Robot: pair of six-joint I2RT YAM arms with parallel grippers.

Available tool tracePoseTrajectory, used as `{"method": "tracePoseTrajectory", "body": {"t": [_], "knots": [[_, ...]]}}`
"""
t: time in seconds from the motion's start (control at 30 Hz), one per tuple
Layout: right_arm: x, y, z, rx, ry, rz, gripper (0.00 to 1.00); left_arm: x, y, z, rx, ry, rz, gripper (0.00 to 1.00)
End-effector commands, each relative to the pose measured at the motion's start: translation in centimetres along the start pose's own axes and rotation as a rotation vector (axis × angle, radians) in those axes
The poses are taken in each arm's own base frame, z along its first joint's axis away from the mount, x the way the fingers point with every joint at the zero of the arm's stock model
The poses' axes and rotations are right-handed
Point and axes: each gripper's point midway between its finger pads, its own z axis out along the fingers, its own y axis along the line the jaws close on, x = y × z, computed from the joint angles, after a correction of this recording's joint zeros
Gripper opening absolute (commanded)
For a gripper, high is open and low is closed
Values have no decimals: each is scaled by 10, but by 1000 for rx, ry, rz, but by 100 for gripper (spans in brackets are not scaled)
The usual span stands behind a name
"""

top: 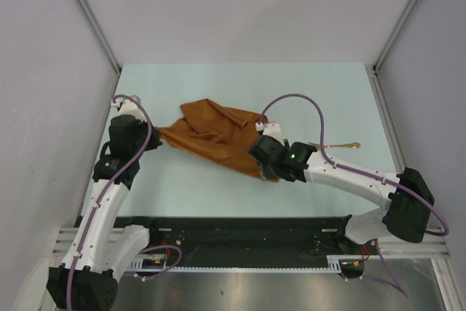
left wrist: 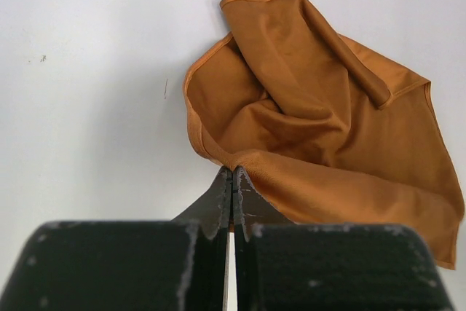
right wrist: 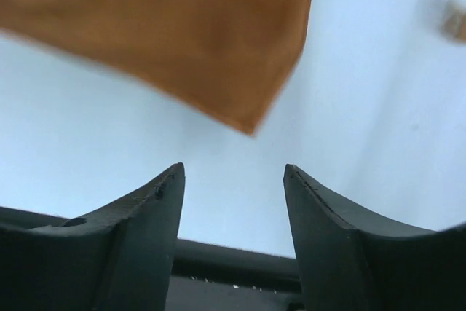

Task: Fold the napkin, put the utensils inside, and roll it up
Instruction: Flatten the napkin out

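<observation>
The rust-orange napkin [top: 215, 138] lies crumpled and partly bunched on the pale table. Its left corner is pinched in my left gripper [top: 155, 138]. In the left wrist view the jaws are pressed together on the napkin's [left wrist: 320, 129] near edge at the left gripper [left wrist: 233, 170]. My right gripper [top: 268, 174] hovers at the napkin's near right corner. It stands open in the right wrist view, right gripper [right wrist: 233, 169], with the napkin's corner [right wrist: 251, 125] just ahead of the fingertips and nothing between them. The gold fork [top: 342, 146] lies to the right of the napkin, behind the right arm.
Grey walls and metal posts close in the table [top: 182, 187] on the left, right and back. A black rail runs along the near edge by the arm bases. The fork shows as a blurred tan speck [right wrist: 455, 20] in the right wrist view.
</observation>
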Motion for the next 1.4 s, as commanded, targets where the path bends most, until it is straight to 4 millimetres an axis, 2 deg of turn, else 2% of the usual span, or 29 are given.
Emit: {"method": "tracePoseTrajectory", "body": {"t": [0.0,0.07,0.17,0.27,0.43,0.57,0.8,1.03,1.2,1.3,1.33,1.37], "knots": [[42,15,14,-81,105,76,63,-6,0,-2,9,-28,0,0],[58,19,26,-80,146,80,63,-5,0,-2,11,-25,0,0],[67,14,41,-23,167,77,61,-5,-1,-2,15,-23,0,0],[68,8,56,-12,183,113,58,-4,-2,-1,19,-20,1,0],[58,15,75,-61,161,158,55,-3,-2,-1,19,-17,2,1],[62,14,91,-22,184,134,54,-3,-2,0,20,-15,2,0],[66,9,104,22,210,138,51,-2,-3,1,26,-8,1,0],[75,4,106,38,252,156,41,-2,-3,1,28,-9,2,0],[94,-2,107,48,302,181,34,-3,-3,0,26,-13,2,1],[102,-2,110,32,320,195,25,-2,-3,0,26,-12,2,1],[102,-3,109,33,317,192,14,-2,-3,0,26,-12,2,0],[101,-5,108,39,317,189,9,-3,-2,0,23,-13,2,0]]}}
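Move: The napkin's near right corner lies almost directly beneath the open right gripper, some 13 cm down and within about 1 cm forward and to the right. The napkin's far right corner is about 25 cm ahead and 4 cm left of this hand; the gold fork lies 15 cm ahead and 20 cm right. From the left gripper, which still holds the raised left corner, the near right corner is roughly 34 cm right, 11 cm back and well below. Lower the right gripper about 12 cm to the table with its fingers open, swinging back some 3 cm first, then forward again onto the napkin's near right corner while the fingers tip some 15 degrees steeper. Down there, close them and pinch the corner. Keep the left gripper still, shut on its raised corner. ##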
